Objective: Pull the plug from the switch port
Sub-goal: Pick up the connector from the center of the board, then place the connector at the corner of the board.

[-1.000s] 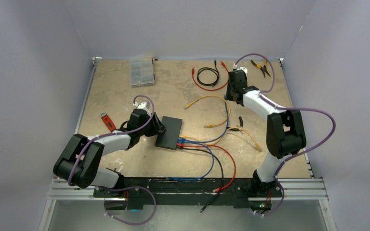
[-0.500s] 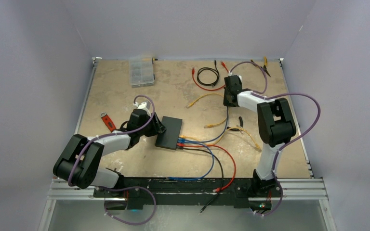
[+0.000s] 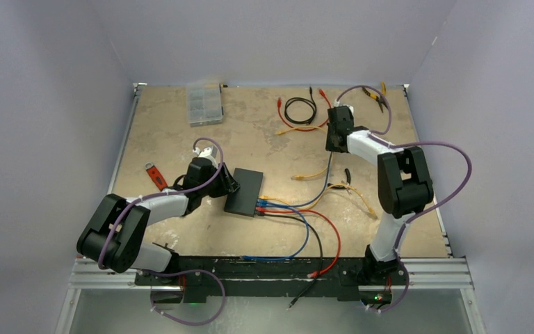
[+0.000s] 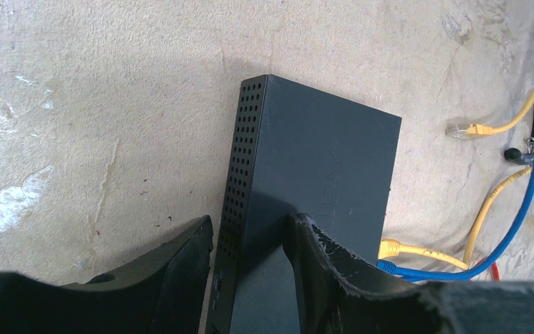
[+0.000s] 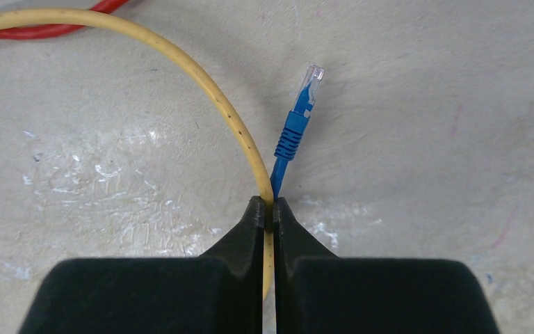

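Observation:
The black switch [image 3: 245, 191] lies flat at the table's centre-left. My left gripper [image 3: 228, 184] clamps its left end, with one finger against the perforated side and the other on the top face [image 4: 320, 167]. Yellow [image 4: 393, 247] and blue [image 4: 389, 266] plugs sit in its ports. Far back on the right, my right gripper [image 3: 335, 141] is shut on a blue cable just behind its free plug [image 5: 299, 118]. That plug points away over bare table. A yellow cable [image 5: 201, 76] is pinched in the same jaws.
A clear compartment box [image 3: 204, 104] stands at the back left and a red tool [image 3: 155, 175] lies left of the switch. Coiled black and red leads [image 3: 299, 111] and pliers [image 3: 377, 95] lie at the back. Blue, red and black cables [image 3: 306, 233] trail from the switch to the front rail.
My right gripper has closed on the blue and yellow cables and shifted slightly. The yellow cable's loop has been dragged toward the back. The left arm and switch have not moved.

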You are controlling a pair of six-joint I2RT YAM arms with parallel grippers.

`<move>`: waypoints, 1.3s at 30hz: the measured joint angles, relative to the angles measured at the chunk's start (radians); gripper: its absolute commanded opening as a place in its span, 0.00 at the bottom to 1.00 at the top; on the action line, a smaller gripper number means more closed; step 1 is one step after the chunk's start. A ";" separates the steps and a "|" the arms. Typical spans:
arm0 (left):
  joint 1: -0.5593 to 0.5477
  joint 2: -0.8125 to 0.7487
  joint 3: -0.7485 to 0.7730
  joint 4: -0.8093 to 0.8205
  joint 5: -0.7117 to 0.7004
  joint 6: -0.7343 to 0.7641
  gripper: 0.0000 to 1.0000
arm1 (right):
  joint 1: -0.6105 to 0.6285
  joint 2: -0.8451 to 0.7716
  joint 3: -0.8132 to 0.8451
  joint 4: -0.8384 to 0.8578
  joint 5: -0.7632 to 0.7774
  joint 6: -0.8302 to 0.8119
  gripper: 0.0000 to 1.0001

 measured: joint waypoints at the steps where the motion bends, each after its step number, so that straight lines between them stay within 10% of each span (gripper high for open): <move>1: 0.000 0.000 0.000 0.000 0.000 0.000 0.44 | -0.002 -0.013 0.000 -0.005 0.002 0.000 0.00; 39: 0.000 0.004 0.000 0.004 0.001 0.004 0.44 | -0.059 -0.392 0.203 -0.041 -0.209 0.019 0.01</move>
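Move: The right hand already pinches the yellow cable. The black cable coil, with the red cable round it, lies about 17 cm ahead of that hand, 8 cm left and 3 cm below. The blue plug is some 5 cm ahead and 1 cm right, and the near yellow plug 10 cm back and 10 cm left, both about as low. From the left hand, the black coil is roughly 33 cm ahead, 18 cm right and slightly below. Keeping the yellow cable pinched between shut fingertips, the right hand hoists it almost straight up by about 25 cm, clear of the board beside the blue plug. As it rises, the wrist tips the fingers up from steeply down to nearly level, some 30 degrees, and rolls its left side up about 15. ##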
